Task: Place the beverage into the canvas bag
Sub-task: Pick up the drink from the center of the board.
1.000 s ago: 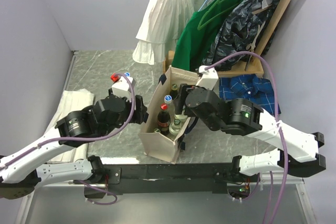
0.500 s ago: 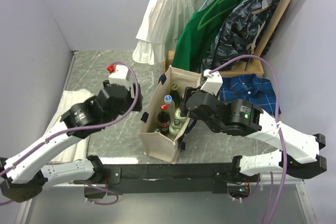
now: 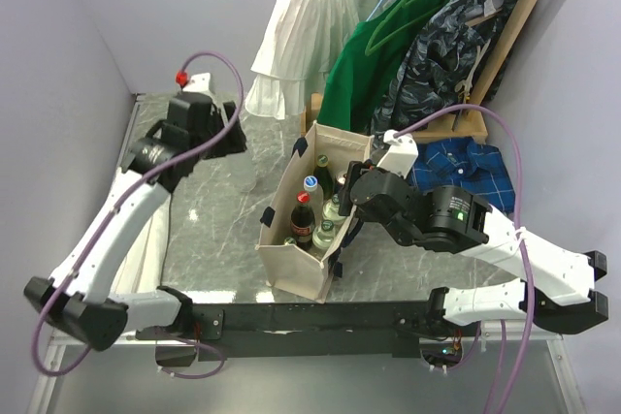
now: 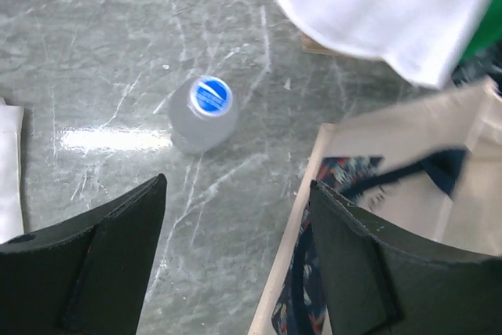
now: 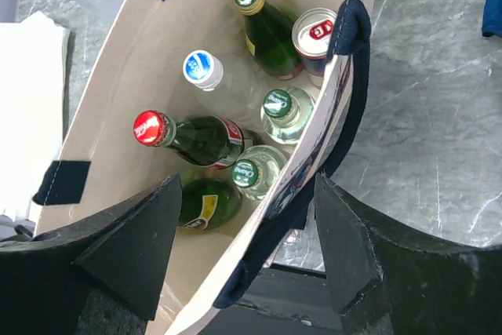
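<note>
The beverage, a clear bottle with a blue cap (image 4: pixel 202 111), stands on the marble table left of the canvas bag (image 4: pixel 392 162). My left gripper (image 4: pixel 237 186) hangs open and empty above the table, the bottle ahead of its fingertips; in the top view it (image 3: pixel 233 138) is raised left of the bag (image 3: pixel 291 264). The cream bag (image 5: pixel 118 76) stands upright and holds several bottles and a can (image 5: pixel 315 30). My right gripper (image 5: pixel 247 186) is open, its jaws on either side of the bag's right wall and navy handle (image 5: pixel 345 100) without pinching them.
A folded white cloth (image 3: pixel 126 201) lies at the table's left edge. Behind the bag hang a white dress (image 3: pixel 310 36), a green garment (image 3: pixel 374 65) and a dark patterned one (image 3: pixel 456 36). A blue plaid shirt (image 3: pixel 466 167) lies at the right.
My left arm has swung back and left, away from the bag's side. The right gripper has stayed at the bag's right edge.
</note>
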`<state>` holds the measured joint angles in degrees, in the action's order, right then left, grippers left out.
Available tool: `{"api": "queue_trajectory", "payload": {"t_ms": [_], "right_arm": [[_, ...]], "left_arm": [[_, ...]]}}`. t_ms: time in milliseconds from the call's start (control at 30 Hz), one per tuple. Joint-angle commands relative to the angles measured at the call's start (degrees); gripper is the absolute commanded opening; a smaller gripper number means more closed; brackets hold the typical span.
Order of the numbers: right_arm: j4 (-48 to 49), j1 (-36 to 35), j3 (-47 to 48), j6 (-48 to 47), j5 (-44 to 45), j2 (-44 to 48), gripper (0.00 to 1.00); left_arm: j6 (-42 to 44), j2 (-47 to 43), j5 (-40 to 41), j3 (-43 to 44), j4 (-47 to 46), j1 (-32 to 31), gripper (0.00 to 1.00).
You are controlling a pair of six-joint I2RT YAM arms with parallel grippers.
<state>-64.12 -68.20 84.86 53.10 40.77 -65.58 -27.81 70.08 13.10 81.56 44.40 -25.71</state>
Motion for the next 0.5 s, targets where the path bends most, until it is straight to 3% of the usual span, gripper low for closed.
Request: {"api": "queue_trajectory", "payload": {"t_ms": [0, 467], "right_arm": [[1.28, 0.53, -0.66, 0.69, 0.71, 1.77, 0.75], [2.42, 1.49, -1.71, -0.1, -0.26, 2.3, 0.75]], "left_arm": [[2.23, 4.09, -9.05, 4.13, -0.28, 6.19, 0.77], [3.2, 14.73, -12.58, 9.05, -1.34, 9.1, 0.77]]}}
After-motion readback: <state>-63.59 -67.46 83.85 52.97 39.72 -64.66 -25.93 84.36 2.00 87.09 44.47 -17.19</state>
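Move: The drink, a clear blue-capped bottle, stands about 7 cm ahead of the left hand, roughly level with it sideways, its middle some 18 cm below. The canvas bag's middle is around 6 cm back and 17 cm to the left hand's right, similarly far down. From the right hand the bottle is about 15 cm ahead and 25 cm left, 19 cm down. The open left hand eases forward and down about 5 cm each onto the blue-capped bottle, tipping 10 degrees downward. ##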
